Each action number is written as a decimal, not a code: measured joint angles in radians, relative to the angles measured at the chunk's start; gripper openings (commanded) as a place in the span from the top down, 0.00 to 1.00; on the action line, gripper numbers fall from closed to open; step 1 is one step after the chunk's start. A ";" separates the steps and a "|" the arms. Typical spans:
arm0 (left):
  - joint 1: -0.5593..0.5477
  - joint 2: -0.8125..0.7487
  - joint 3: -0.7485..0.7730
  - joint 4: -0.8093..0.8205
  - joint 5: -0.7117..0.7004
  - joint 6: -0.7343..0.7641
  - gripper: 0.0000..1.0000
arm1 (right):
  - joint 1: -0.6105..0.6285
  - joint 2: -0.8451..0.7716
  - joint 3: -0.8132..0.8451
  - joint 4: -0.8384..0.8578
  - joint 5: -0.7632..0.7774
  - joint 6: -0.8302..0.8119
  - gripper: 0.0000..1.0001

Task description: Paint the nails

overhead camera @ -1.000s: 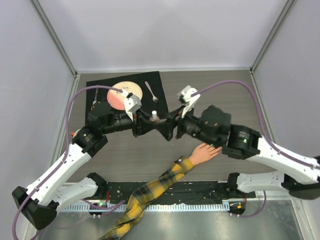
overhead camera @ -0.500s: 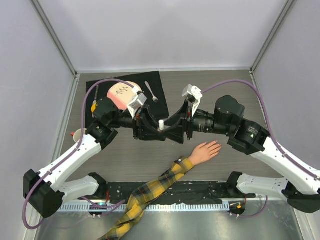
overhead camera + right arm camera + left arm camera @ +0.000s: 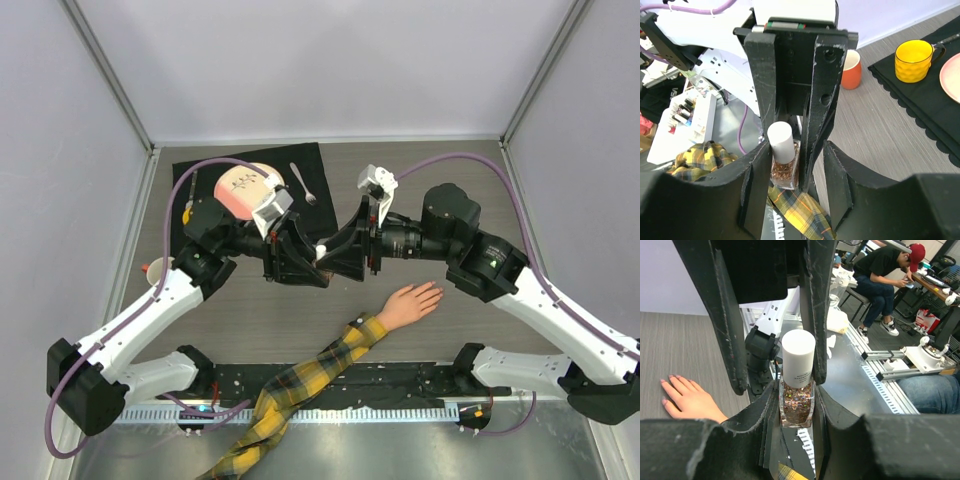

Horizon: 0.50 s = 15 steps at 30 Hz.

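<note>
My left gripper [image 3: 797, 401] is shut on a glitter nail polish bottle [image 3: 797, 405] with a white cap [image 3: 798, 357], held above the table's middle [image 3: 320, 251]. My right gripper [image 3: 799, 150] faces it, open. Its fingers [image 3: 816, 305] straddle the cap; one finger is close beside it and the other stands apart. The pale mannequin hand [image 3: 408, 304] lies flat in front of both grippers, and its nails [image 3: 669, 377] show as small pink tips. The arm's yellow plaid sleeve [image 3: 312, 374] runs toward the near edge.
A black mat [image 3: 200, 165] at the back left holds a pink plate [image 3: 240, 186], a fork [image 3: 303, 183] and a yellow mug [image 3: 912, 60]. An orange cup [image 3: 851, 62] stands left of the mat. A metal rail [image 3: 330, 412] lines the near edge.
My right gripper has slid left over the bottle's cap and its jaws have narrowed. The left gripper keeps its hold on the bottle, almost still over the last half second.
</note>
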 measured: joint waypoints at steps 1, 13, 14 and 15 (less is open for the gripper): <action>-0.002 0.000 0.000 0.000 0.003 0.000 1.00 | -0.003 0.000 0.000 0.005 -0.003 0.003 0.50; -0.006 -0.003 -0.001 -0.024 -0.002 0.018 1.00 | -0.014 0.000 0.000 0.036 -0.066 0.024 0.99; -0.006 -0.007 0.001 -0.050 -0.016 0.034 1.00 | -0.015 0.000 -0.001 0.036 -0.069 0.020 0.99; -0.006 -0.013 0.005 -0.084 -0.031 0.063 1.00 | -0.017 0.000 -0.005 0.035 -0.068 0.018 0.99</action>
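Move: The white cap of the polish bottle already stands between the right gripper's open fingers, about 1 cm back from their midpoint and some 1 cm up; the glass bottle body is roughly 3 cm below the cap and level with it otherwise. The practice hand lies about 20 cm to the right gripper's right, 5 cm ahead and 35 cm down. From the left gripper, which already holds the bottle body, the cap is about 3 cm straight up. Close the right gripper on the white cap, taking the gap from half open to about a fifth, so that the two fingertips pinch the cap from front and back. While closing, ease the right hand up and back by only about half a centimetre each to centre it. Keep the left gripper practically still, its hold on the glass body unchanged. ##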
